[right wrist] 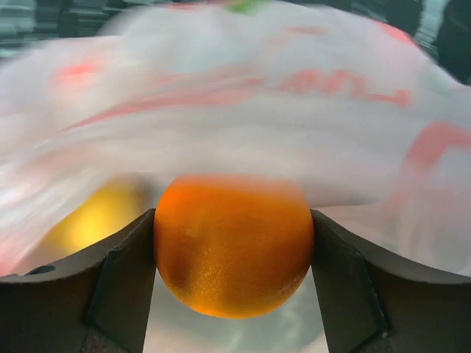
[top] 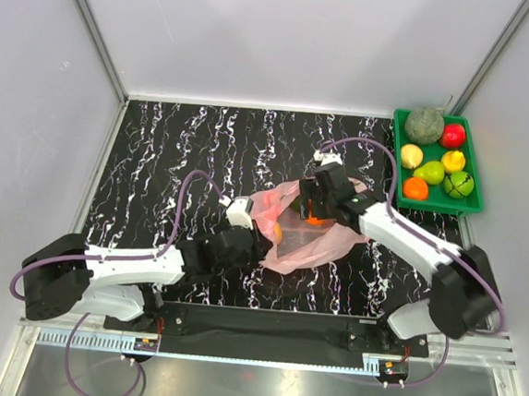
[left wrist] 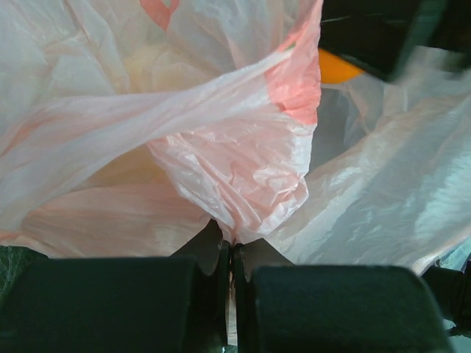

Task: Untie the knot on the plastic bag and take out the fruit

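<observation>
The pink plastic bag point(top: 320, 247) lies open in the middle of the table. My left gripper point(top: 259, 244) is shut on a fold of its edge point(left wrist: 235, 169) at the near left. My right gripper point(top: 314, 212) reaches into the bag's mouth. In the right wrist view its fingers point(right wrist: 125, 272) press both sides of an orange fruit point(right wrist: 221, 228) just under the bag's film point(right wrist: 243, 125). A yellow fruit point(right wrist: 96, 217) lies behind it to the left, inside the bag. The left wrist view catches a sliver of the orange fruit point(left wrist: 335, 68). The knot is out of view.
A green tray point(top: 435, 206) at the far right holds a netted melon point(top: 425, 126), a red fruit point(top: 453, 135) and several small yellow, green and orange fruits. White walls bound the black marbled table point(top: 176, 144).
</observation>
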Motion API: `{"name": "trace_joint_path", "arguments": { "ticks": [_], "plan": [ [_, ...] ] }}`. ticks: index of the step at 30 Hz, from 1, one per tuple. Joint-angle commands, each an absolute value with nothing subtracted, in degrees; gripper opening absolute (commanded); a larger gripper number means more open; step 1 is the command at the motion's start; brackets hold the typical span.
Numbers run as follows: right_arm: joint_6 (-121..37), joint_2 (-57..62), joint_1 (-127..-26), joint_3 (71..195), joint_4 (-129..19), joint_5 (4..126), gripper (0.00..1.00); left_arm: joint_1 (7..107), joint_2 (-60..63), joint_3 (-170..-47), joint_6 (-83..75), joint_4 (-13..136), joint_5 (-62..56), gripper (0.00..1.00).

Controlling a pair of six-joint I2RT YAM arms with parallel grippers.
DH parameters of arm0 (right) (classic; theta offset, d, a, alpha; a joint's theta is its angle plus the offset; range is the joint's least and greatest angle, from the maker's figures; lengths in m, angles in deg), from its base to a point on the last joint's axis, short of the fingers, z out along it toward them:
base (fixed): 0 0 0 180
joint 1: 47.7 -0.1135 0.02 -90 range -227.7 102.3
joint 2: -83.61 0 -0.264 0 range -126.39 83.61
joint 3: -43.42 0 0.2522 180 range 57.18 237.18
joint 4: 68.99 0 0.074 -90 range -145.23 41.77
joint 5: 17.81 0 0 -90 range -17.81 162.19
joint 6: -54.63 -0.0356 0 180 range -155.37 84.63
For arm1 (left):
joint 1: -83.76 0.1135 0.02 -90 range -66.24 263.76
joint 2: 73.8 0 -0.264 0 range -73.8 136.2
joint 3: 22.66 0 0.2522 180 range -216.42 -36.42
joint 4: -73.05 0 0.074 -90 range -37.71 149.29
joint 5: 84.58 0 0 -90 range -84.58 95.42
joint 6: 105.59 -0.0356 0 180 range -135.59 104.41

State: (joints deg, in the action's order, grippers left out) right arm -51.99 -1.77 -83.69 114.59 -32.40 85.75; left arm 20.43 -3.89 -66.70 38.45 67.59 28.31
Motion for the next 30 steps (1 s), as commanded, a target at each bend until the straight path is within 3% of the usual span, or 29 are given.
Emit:
{"name": "trace_joint_path", "arguments": {
  "ticks": [1, 5, 9, 15, 19, 23, 26, 30],
  "plan": [
    [-50.75, 7.49, -83.82, 114.57, -31.94, 66.24, 0.12, 20.30, -4.80, -69.81, 37.93, 69.40, 30.11, 0.00],
    [-48.55, 10.92, -83.82, 115.36, -29.40, 53.76, 0.12, 20.30, -5.33, -71.22, 36.88, 67.91, 31.17, 0.00],
    [-47.15, 12.59, -83.74, 115.54, -30.61, 41.98, 0.03, 20.30, -5.86, -72.36, 36.26, 66.76, 32.22, 0.00],
    [-47.84, 18.39, -83.82, 119.05, -29.40, 37.64, 0.00, 20.39, -6.83, -72.02, 36.61, 65.01, 33.54, 0.00],
    [-49.25, 23.75, -83.65, 123.17, -30.27, 49.13, 0.00, 20.39, -7.00, -70.70, 37.49, 64.48, 33.37, 0.00],
    [-49.95, 23.25, -83.04, 127.13, -30.11, 80.43, 0.00, 20.39, -7.35, -69.38, 38.54, 64.30, 32.75, 0.00],
    [-52.14, 16.48, -76.99, 132.93, -26.85, 93.41, 0.00, 20.30, -7.18, -69.11, 38.90, 64.13, 32.49, 0.00],
    [-58.64, 7.52, -61.97, 137.59, -27.11, 98.20, 0.00, 20.30, -6.91, -69.38, 38.99, 63.86, 31.53, 0.00]
  ]
}}
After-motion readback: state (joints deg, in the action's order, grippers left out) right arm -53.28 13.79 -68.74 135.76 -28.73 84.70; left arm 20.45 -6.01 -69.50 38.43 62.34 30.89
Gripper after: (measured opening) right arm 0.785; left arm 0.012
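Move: Out to the right lies the green tray, its middle about 21 cm ahead of the right hand, 34 cm to its right and 8 cm lower; the orange already in the tray is roughly 13 cm ahead and 29 cm right. Inside the bag, the avocado sits some 4 cm ahead and 4 cm left of the right hand, the yellow fruit 9 cm left and 3 cm back, both about 6 cm lower. From the left hand the tray is around 33 cm ahead and 48 cm right. Lifting the orange it already grips out of the bag, the right hand first draws back about 10 cm and left while rising and rolling its left side up, then swings forward and right in the tray's direction, ending some 25 cm higher, fingers tipped up and turned back clockwise. The left hand keeps the bag's edge pinched, rising slightly and easing partly back. ##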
